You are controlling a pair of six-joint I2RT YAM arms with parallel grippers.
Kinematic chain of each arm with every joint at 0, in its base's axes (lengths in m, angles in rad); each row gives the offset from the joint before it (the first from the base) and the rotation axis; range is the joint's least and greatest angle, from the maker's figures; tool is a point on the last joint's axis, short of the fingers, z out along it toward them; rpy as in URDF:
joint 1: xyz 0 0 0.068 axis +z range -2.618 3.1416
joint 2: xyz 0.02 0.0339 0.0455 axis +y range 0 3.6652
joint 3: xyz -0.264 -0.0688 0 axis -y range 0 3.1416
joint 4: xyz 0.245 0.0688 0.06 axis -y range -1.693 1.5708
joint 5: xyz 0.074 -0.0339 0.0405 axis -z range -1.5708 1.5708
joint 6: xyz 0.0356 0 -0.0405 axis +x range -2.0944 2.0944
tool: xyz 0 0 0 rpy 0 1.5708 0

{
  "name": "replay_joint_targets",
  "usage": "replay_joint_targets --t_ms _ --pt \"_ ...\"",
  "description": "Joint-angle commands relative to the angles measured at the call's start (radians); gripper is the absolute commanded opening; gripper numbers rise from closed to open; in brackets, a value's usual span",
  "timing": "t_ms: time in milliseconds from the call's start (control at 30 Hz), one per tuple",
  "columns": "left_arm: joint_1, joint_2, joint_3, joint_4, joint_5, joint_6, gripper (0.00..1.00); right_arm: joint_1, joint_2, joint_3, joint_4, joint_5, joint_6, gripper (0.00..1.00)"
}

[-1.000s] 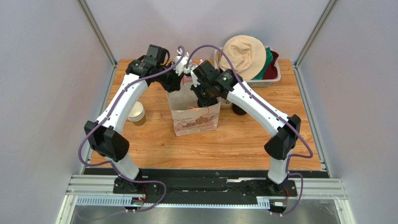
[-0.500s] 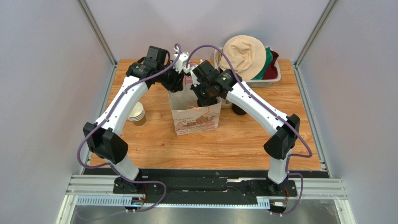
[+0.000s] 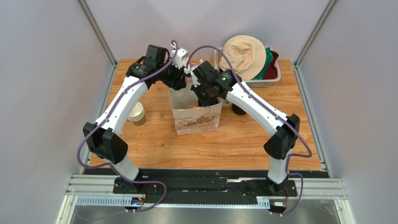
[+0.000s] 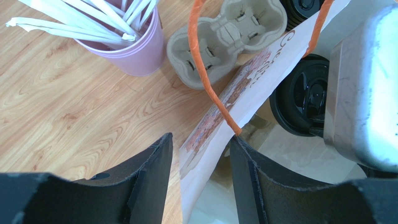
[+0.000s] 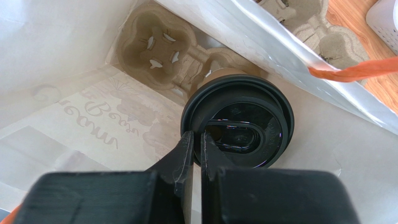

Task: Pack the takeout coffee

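The takeout coffee, a brown cup under a black lid, stands upright in a cardboard carrier at the bottom of the white paper bag. My right gripper reaches down into the bag and is shut on the near rim of the lid. In the left wrist view the same lid shows inside the bag. My left gripper is open at the bag's back rim, one finger on each side of the bag wall and clear of it. An orange handle arches above.
A stack of lidless brown cups stands left of the bag. Behind the bag is a pink cup of white straws, and right of the bag are spare cardboard carriers and black lids. A white basket holding a beige hat sits at the back right.
The left gripper's jaws have opened and let go of the bag wall. The right gripper stays shut on the lid inside the bag.
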Motion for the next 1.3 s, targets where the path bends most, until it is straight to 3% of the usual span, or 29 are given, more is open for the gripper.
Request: replay_joint_targets --t_ms 0,167,567,933,1267 --pt "-0.064 -0.015 0.001 0.044 0.049 -0.011 0.58 0.002 -0.001 -0.006 0.046 0.011 -0.006 0.0" --pt "-0.062 0.008 0.007 0.085 -0.007 -0.063 0.57 0.003 -0.007 -0.031 0.044 0.009 -0.009 0.0" --pt "-0.064 0.0 -0.015 0.125 -0.152 -0.173 0.4 -0.024 -0.004 -0.075 0.05 0.0 -0.003 0.0" --pt "-0.064 -0.029 -0.059 0.113 -0.11 -0.205 0.35 -0.124 0.019 -0.005 0.043 -0.167 0.039 0.0" --pt "-0.066 -0.051 -0.07 0.091 -0.126 -0.259 0.31 -0.107 0.039 -0.02 0.032 -0.046 0.033 0.0"
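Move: The lidded coffee cup is already pinched by its near-left rim in the right fingers inside the bag; the carrier cell it is meant for lies about 4 cm ahead and 11 below that hand. The spare carrier stands outside the bag, roughly 12 cm ahead, 4 right, and the black lids 6 ahead, 16 right, both about 14 lower. The bag's far rim already runs between the left fingers, 1 cm ahead, 1 right and 2 below; the straw cup stands 12 cm beyond that hand, 5 right, 14 lower. The cup, still pinched by its rim, is first lowered about 2 cm by the right hand towards the carrier cell, then carried inside the bag some 4 cm forward and to the right with a slight tilt. The left hand, straddling the far rim, shifts right, then sinks about 2 cm as it turns some 10 degrees counter-clockwise and narrows its fingers around the paper. ##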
